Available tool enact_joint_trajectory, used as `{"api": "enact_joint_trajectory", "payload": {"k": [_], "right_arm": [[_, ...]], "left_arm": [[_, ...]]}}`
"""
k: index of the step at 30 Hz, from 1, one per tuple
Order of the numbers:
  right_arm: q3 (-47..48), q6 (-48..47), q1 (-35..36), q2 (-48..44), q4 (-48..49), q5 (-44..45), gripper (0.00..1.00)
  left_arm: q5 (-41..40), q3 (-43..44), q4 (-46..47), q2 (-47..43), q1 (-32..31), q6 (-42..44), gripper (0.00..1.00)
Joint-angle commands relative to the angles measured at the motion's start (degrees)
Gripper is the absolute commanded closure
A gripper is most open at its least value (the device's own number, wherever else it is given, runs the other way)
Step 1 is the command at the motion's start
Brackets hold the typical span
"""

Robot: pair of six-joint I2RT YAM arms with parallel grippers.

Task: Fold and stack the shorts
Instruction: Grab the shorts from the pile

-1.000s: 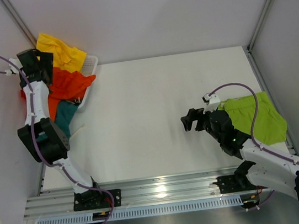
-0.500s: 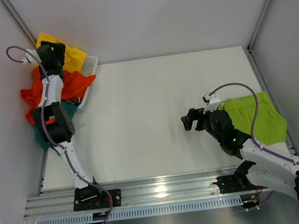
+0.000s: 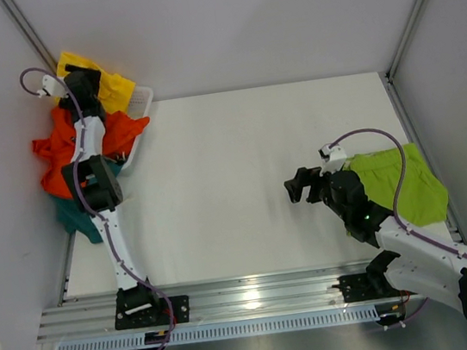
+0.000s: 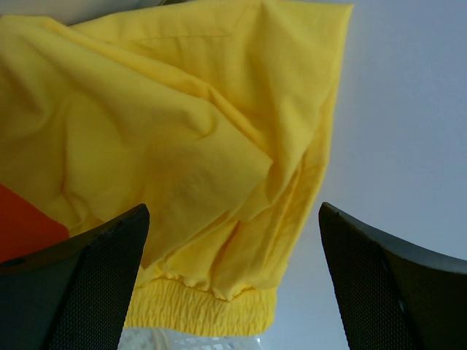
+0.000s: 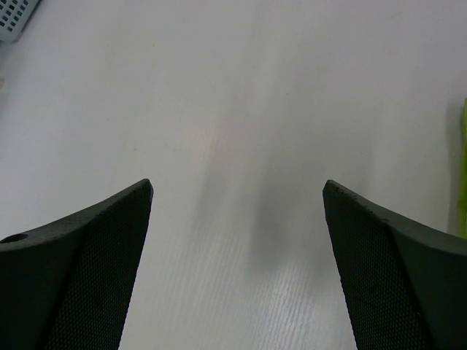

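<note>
A heap of shorts lies in and over the basket at the table's far left: yellow shorts (image 3: 114, 88) on top at the back, orange shorts (image 3: 57, 149) below them, teal shorts (image 3: 71, 218) nearest. My left gripper (image 3: 82, 78) hovers open over the yellow shorts (image 4: 182, 138). Their elastic waistband lies between my fingers (image 4: 95, 277), which hold nothing. A bit of the orange shorts (image 4: 22, 227) shows at the left. Lime green shorts (image 3: 405, 183) lie flat at the right edge. My right gripper (image 3: 301, 186) stands open and empty above bare table (image 5: 237, 187).
The white mesh basket (image 3: 144, 99) sits under the heap at the table's far left corner; its rim (image 4: 191, 341) shows below the waistband. A basket corner (image 5: 14, 14) and a lime green sliver (image 5: 462, 168) frame the right wrist view. Grey walls enclose the table.
My left arm has stretched out and swung its gripper from the left side of the heap to over the yellow shorts. The right arm has stayed in place.
</note>
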Motion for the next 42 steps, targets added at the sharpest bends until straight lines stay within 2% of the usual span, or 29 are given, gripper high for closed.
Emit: {"api": "enact_joint_trajectory", "payload": {"k": [1,4,7,11,12,13,14,16,17,18,22,25,28,36,37,39,42], "right_arm": [[-0.16,0.78,-1.02,-1.09,0.77,-1.01,0.0],[-0.33,1.13,-1.63,-1.18,0.77,-1.63,0.01],[-0.51,1.31,-1.98,-1.27,0.77,-2.07,0.01],[-0.69,1.48,-2.42,-1.62,0.59,-2.51,0.0],[-0.69,1.48,-2.6,-1.8,0.5,-2.6,0.01],[-0.86,1.4,-2.69,-1.97,0.41,-2.68,0.0],[-0.95,1.48,-2.78,-2.15,0.07,-2.69,0.01],[-1.21,1.48,-2.95,-2.85,-0.11,-2.77,0.0],[-1.3,1.48,-3.13,-3.03,-0.11,-2.77,0.01],[-1.39,1.48,-3.13,-3.2,-0.11,-2.86,0.0],[-1.21,1.48,-3.3,-2.59,0.06,-3.21,0.01],[-1.21,1.4,-3.3,-2.32,0.24,-3.39,0.01],[-1.3,1.48,-3.3,-2.32,0.32,-3.48,0.0],[-1.12,1.57,-3.22,-2.32,0.24,-4.09,0.0],[-1.21,1.49,-3.13,-2.32,0.33,-4.09,0.01],[-1.21,1.48,-3.04,-2.32,0.15,-4.27,0.0],[-1.21,1.66,-2.95,-2.85,0.06,-4.35,0.01]], "left_arm": [[-2.87,2.88,2.09,2.96,0.71,-0.15,0.01],[-1.47,6.9,1.22,6.47,0.89,-2.35,0.03],[-0.67,10.77,-0.89,10.69,0.98,-4.27,0.12],[-1.64,9.55,-0.37,12.1,1.06,-6.57,0.21],[-1.64,9.56,-0.02,13.06,1.15,-6.66,0.28],[-1.55,9.65,0.42,13.5,1.33,-7.1,0.46],[-1.12,10.52,0.59,14.03,1.42,-7.62,0.55],[-1.02,10.88,1.56,15.09,1.77,-8.85,0.87],[-1.02,10.79,2.09,15.18,1.85,-8.86,0.9],[-1.2,10.79,3.22,15.09,1.94,-8.42,0.99],[-0.15,9.91,4.81,13.6,1.94,-6.75,1.0],[0.73,3.88,9.01,10.01,1.86,-5.79,1.0],[0.82,-0.36,11.14,4.56,1.77,-4.82,1.0],[0.47,-4.77,8.25,-12.48,-0.42,-2.62,1.0],[1.69,-8.42,7.2,-14.25,0.01,-10.8,1.0],[3.36,-15.01,10.61,-18.9,-0.08,-18.31,1.0],[7.76,-19.34,10.35,-21.2,-1.04,-16.79,1.0]]}}
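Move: The yellow shorts at the far end of the pile lie some 11 cm below the open left hand, their middle about 1 cm ahead and 3 cm to its right. The orange garment is some 20 cm back, about 1 cm to this hand's right and 13 cm lower; the basket's right rim is about 10 cm back, 17 cm right and 14 cm down. From the right hand, the yellow shorts lie roughly 40 cm ahead and 58 cm left, near its height. Pinching a fold of the yellow shorts between its fingertips, the left hand first sinks about 9 cm onto them with a slight reach forward, shutting its open fingers near the bottom. It lingers there, then lifts with growing speed some 18 cm, keeping hold, and draws back about 6 cm and a little to the right, its fingers tipping up slightly. ##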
